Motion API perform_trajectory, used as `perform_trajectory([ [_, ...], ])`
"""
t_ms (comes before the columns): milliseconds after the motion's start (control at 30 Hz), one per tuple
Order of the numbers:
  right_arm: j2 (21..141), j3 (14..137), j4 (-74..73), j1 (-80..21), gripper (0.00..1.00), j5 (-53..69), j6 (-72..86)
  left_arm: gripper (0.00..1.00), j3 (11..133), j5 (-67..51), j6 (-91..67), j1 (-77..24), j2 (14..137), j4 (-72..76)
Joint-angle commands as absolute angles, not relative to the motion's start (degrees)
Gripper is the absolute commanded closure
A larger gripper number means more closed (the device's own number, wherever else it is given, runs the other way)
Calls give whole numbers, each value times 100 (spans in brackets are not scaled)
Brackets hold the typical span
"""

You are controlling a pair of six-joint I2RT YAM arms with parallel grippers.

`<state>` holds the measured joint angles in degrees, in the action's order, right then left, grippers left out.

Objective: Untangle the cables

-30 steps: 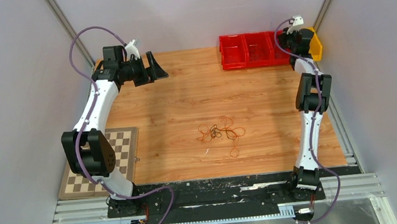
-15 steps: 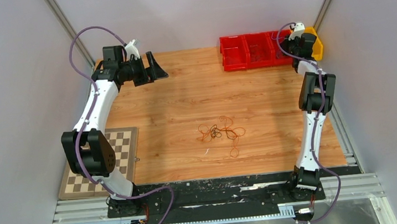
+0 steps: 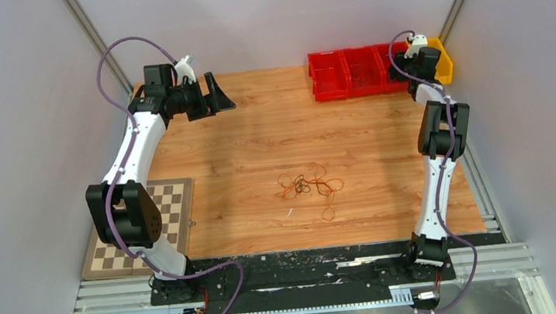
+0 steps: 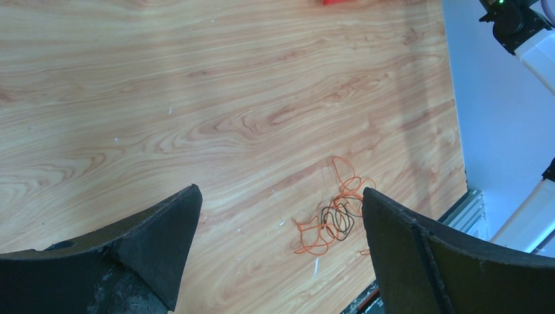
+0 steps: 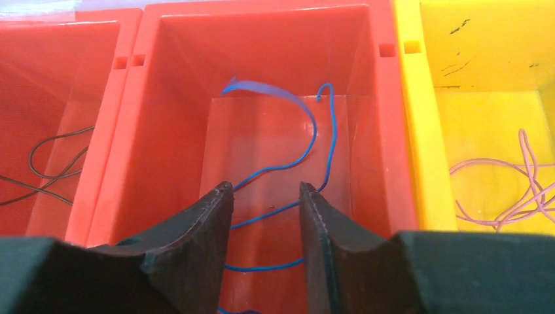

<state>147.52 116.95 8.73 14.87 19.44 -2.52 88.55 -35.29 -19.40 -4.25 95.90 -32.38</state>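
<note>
The cables [image 3: 309,185] lie as a small loose tangle of orange and dark wires on the wooden table, right of centre; the left wrist view shows the cables [image 4: 334,219] far below. My left gripper [image 3: 210,98] hovers open at the back left, well away from them, and in its own view the left gripper [image 4: 281,191] holds nothing. My right gripper [image 5: 262,186] hangs over a red bin [image 5: 163,98] with its jaws apart. A thin blue wire [image 5: 307,131] lies loose in that bin, passing under the gap between the fingers.
A row of red bins [image 3: 344,72] and a yellow bin [image 3: 443,62] stands at the back right. The left red bin holds a dark wire [image 5: 52,157], the yellow one a pink wire [image 5: 510,190]. A chessboard [image 3: 149,225] lies at the front left.
The right wrist has shifted a little lower over the bins. The left arm and the tangle have not moved.
</note>
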Motion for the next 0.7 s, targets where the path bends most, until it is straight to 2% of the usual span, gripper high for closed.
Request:
perform_trajectory([
  [0, 14151, 11824, 829, 1506, 55, 1841, -89, 0, 8968, -3593, -1900, -389, 9500, -3192],
  [367, 13287, 11604, 763, 1533, 1, 2963, -243, 0, 9019, -3696, -1549, -389, 9410, -3325],
  [500, 12557, 11474, 99, 1539, 0, 3300, -750, 0, 8844, -3945, -1119, -391, 9260, -3228],
  [667, 11287, 10757, -1819, 1480, 0, 4495, -1424, 0, 8713, -4287, 310, -814, 9292, -3809],
])
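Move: The orange and black cable tangle left on the table lies about 40 cm back and 40 cm left of the right hand, some 5 cm lower. The let-go blue cable is in the right-hand red bin, roughly 3 cm ahead and 4 below that hand; level with this cable, the black cable's bin sits about 13 cm left of it and the yellow bin 13 cm right. From the left hand, the tangle is about 14 cm back, 28 right and 23 down. The blue cable is left in its red bin as the right fingers, already parted, spread fully and the hand climbs some 18 cm out of it, first nearly straight up, then also drawing back and left, turning about 15 degrees counter-clockwise. Late on, the open left hand just starts back and right towards the tangle, turning a little clockwise. ##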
